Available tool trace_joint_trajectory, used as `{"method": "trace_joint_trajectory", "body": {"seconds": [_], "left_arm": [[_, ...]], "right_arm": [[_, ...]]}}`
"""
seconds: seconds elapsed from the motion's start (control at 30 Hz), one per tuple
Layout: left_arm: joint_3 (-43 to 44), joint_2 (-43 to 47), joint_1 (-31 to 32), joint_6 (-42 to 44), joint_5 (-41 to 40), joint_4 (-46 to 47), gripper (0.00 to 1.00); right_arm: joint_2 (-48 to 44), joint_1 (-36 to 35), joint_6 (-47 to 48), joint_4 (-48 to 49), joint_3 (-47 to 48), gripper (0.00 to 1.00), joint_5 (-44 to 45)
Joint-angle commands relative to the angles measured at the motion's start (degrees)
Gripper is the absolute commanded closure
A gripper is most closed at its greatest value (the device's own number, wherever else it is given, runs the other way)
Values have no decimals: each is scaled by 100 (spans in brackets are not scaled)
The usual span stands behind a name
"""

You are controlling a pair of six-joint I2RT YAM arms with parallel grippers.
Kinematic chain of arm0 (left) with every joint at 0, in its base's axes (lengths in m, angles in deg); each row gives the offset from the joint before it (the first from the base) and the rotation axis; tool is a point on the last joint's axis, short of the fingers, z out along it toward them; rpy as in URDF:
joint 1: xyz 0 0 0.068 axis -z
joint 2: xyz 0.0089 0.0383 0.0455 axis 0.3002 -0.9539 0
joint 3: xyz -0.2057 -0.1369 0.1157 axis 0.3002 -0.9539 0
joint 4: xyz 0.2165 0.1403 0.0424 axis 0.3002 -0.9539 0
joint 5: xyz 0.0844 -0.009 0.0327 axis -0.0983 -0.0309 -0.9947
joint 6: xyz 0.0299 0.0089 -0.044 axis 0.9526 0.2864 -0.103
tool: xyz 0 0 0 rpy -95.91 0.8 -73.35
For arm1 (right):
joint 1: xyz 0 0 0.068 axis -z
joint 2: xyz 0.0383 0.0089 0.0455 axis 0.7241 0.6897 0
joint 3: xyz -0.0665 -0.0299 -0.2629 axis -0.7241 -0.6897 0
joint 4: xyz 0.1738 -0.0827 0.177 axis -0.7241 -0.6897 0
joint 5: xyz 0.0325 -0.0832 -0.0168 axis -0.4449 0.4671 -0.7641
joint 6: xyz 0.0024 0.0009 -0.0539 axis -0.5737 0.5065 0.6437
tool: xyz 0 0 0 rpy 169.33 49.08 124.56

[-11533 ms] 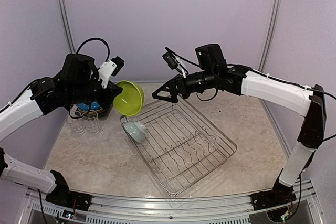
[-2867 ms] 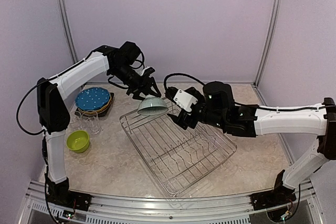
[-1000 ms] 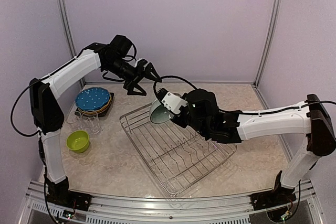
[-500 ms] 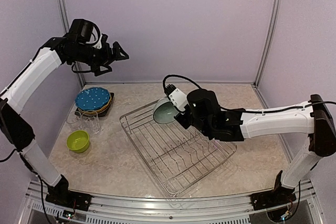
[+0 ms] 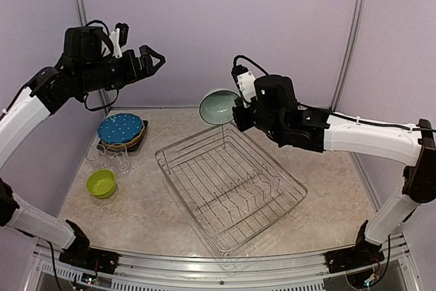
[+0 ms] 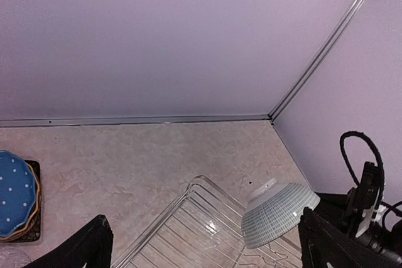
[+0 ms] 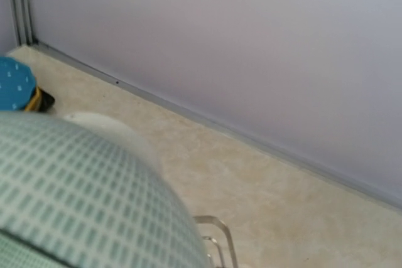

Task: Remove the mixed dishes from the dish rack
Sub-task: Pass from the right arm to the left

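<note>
The silver wire dish rack [image 5: 231, 189] lies mid-table with no dishes in it. My right gripper [image 5: 236, 110] is shut on the rim of the pale-blue bowl [image 5: 219, 105], held tilted in the air above the rack's far corner. That bowl [image 7: 75, 192] fills the lower left of the right wrist view and hides the fingers there. My left gripper [image 5: 154, 59] is open and empty, raised high at the back left. In its wrist view the bowl [image 6: 277, 213] hangs over the rack [image 6: 201, 233]. The blue-dotted plate [image 5: 120, 128] tops a stack at the left, the lime bowl [image 5: 101, 183] nearer me.
Two clear glasses [image 5: 116, 160] stand between the plate stack and the lime bowl. Purple walls enclose the table at the back and both sides. The right arm reaches over the rack's right side.
The right gripper has lifted the pale-blue bowl up and back, from low over the rack to well above its far corner. The left arm has swung up and away to the left.
</note>
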Motion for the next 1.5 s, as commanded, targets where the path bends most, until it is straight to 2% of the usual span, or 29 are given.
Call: {"method": "trace_joint_trajectory", "body": {"seconds": [0.0, 0.13, 0.33, 0.57, 0.77, 0.93, 1.03, 1.2, 1.4, 1.47], "left_arm": [[268, -363, 853, 1156, -1676, -195, 1], [978, -1001, 1244, 1491, -1667, -847, 1], [1452, -1860, 1676, 1875, -1816, -909, 3], [1747, -2430, 1718, 1962, -1799, -971, 26], [2118, -2914, 1729, 2152, -2103, -1485, 47], [2215, -3140, 1787, 2323, -2399, -1592, 61], [2251, -3202, 1795, 2412, -2445, -1655, 64], [2332, -3388, 1885, 2598, -2605, -1767, 81], [2445, -3495, 1885, 2416, -2580, -1802, 100], [2433, -3465, 1877, 2322, -2533, -1767, 100]], "right_arm": [[68, 366, -1242, -803, 615, 100, -490], [389, 470, -1822, -1736, 1298, 100, -637], [636, 533, -2464, -2389, 1724, 100, -1169], [670, 541, -2702, -2617, 1799, 100, -1510], [753, 536, -2686, -2746, 1934, 100, -1692], [882, 549, -2702, -2995, 2142, 100, -1622], [945, 549, -2737, -3095, 2229, 100, -1561], [1022, 550, -2892, -3252, 2363, 100, -1358], [1007, 549, -2946, -3207, 2335, 100, -1334], [946, 559, -2955, -3093, 2246, 96, -1336]]}}
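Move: The pale green bowl, still held by its right rim in the right fingers, lies roughly 20 cm to the right of the open left hand, 3 cm ahead and 11 cm lower; its middle is about 6 cm left of the right hand and 2 cm ahead. From the left hand the plate stack is some 15 cm ahead, 21 cm left and 39 cm down. The dish rack's middle sits about 10 cm back, 1 cm left and 27 cm below the right hand. The bowl is offered by the right hand, which pushes about 3 cm forward, then eases back and sinks to some 4.5 cm lower, tipping down about 30 degrees with its grip kept. The wide-open left hand sweeps right, then down, about 13 cm each way, slightly forward, rolling its left side up nearly 50 degrees, and closes to pinch the bowl's left rim. ##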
